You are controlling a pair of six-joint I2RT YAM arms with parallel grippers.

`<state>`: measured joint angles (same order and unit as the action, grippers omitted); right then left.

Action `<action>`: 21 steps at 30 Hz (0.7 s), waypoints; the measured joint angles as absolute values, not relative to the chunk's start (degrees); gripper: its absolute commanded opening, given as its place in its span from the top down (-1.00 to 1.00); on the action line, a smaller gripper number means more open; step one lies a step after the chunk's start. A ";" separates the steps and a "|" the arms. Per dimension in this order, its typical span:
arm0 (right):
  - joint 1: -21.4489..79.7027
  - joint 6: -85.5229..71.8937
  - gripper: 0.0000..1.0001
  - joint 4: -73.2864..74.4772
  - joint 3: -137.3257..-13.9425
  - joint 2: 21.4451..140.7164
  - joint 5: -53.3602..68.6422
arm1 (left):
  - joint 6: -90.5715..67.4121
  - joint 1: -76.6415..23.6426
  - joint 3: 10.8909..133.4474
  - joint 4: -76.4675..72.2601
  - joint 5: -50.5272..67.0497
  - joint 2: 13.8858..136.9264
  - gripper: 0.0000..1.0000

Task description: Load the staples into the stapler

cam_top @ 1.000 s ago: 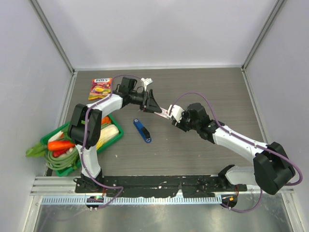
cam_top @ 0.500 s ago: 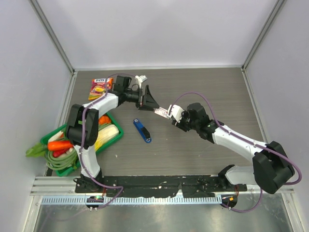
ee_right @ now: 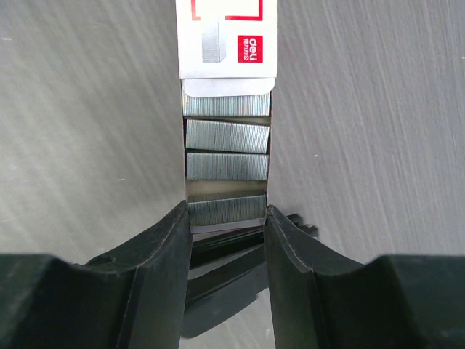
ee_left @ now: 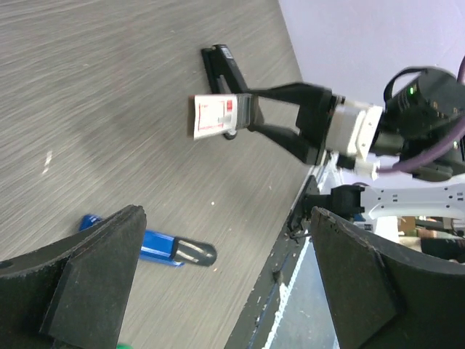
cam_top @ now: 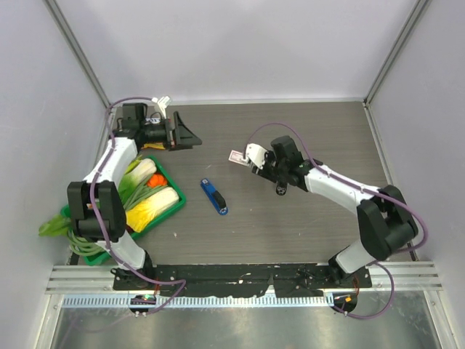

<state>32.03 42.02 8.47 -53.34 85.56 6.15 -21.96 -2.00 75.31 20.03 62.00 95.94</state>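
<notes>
My right gripper [ee_right: 227,212] is shut on the slid-out inner tray of a small red-and-white staple box [ee_right: 227,36]. It holds the box a little above the table's middle [cam_top: 237,155]. Several silvery strips of staples [ee_right: 227,136] lie in a row in that tray. The blue stapler [cam_top: 213,196] with a dark tip lies flat on the table in front of the box, and it also shows in the left wrist view [ee_left: 149,245]. My left gripper [cam_top: 187,136] hangs wide open and empty at the back left, well clear of the box [ee_left: 213,116] and the stapler.
A green tray [cam_top: 174,206] of vegetables sits at the left edge under my left arm. White walls close in the back and both sides. A black rail [cam_top: 240,273] runs along the table's near edge.
My left gripper has opened, let go of the staple box and swung away to the back left. My right gripper keeps the box and has shifted slightly back.
</notes>
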 measured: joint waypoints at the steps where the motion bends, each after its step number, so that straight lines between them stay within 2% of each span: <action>1: 31.29 42.76 0.46 9.19 -55.05 87.31 6.39 | -21.30 -1.06 75.31 21.06 61.91 95.42 -0.99; 8: 27.18 48.84 0.43 13.96 -65.60 98.13 7.27 | -14.66 6.70 74.37 30.13 61.17 91.55 -0.99; 21: 26.89 62.63 0.28 23.29 -78.32 113.40 8.56 | -11.40 7.99 70.59 34.13 61.06 86.19 -1.00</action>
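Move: The right hand, already gripping the opened staple box, is taking it to the bare table about 8 cm ahead, in line with the hand and some 10 cm below. The black stapler lies about 5 cm ahead and 12 cm to its right; the blue stapler roughly 13 cm to its left and 2 cm back, both about 9 cm down. From the left hand, that bare table is about 6 cm ahead, 18 cm right and 22 cm below. Right hand carries the staple box about 8 cm forward, sinking 7 towards the table; the empty left retreats left. ##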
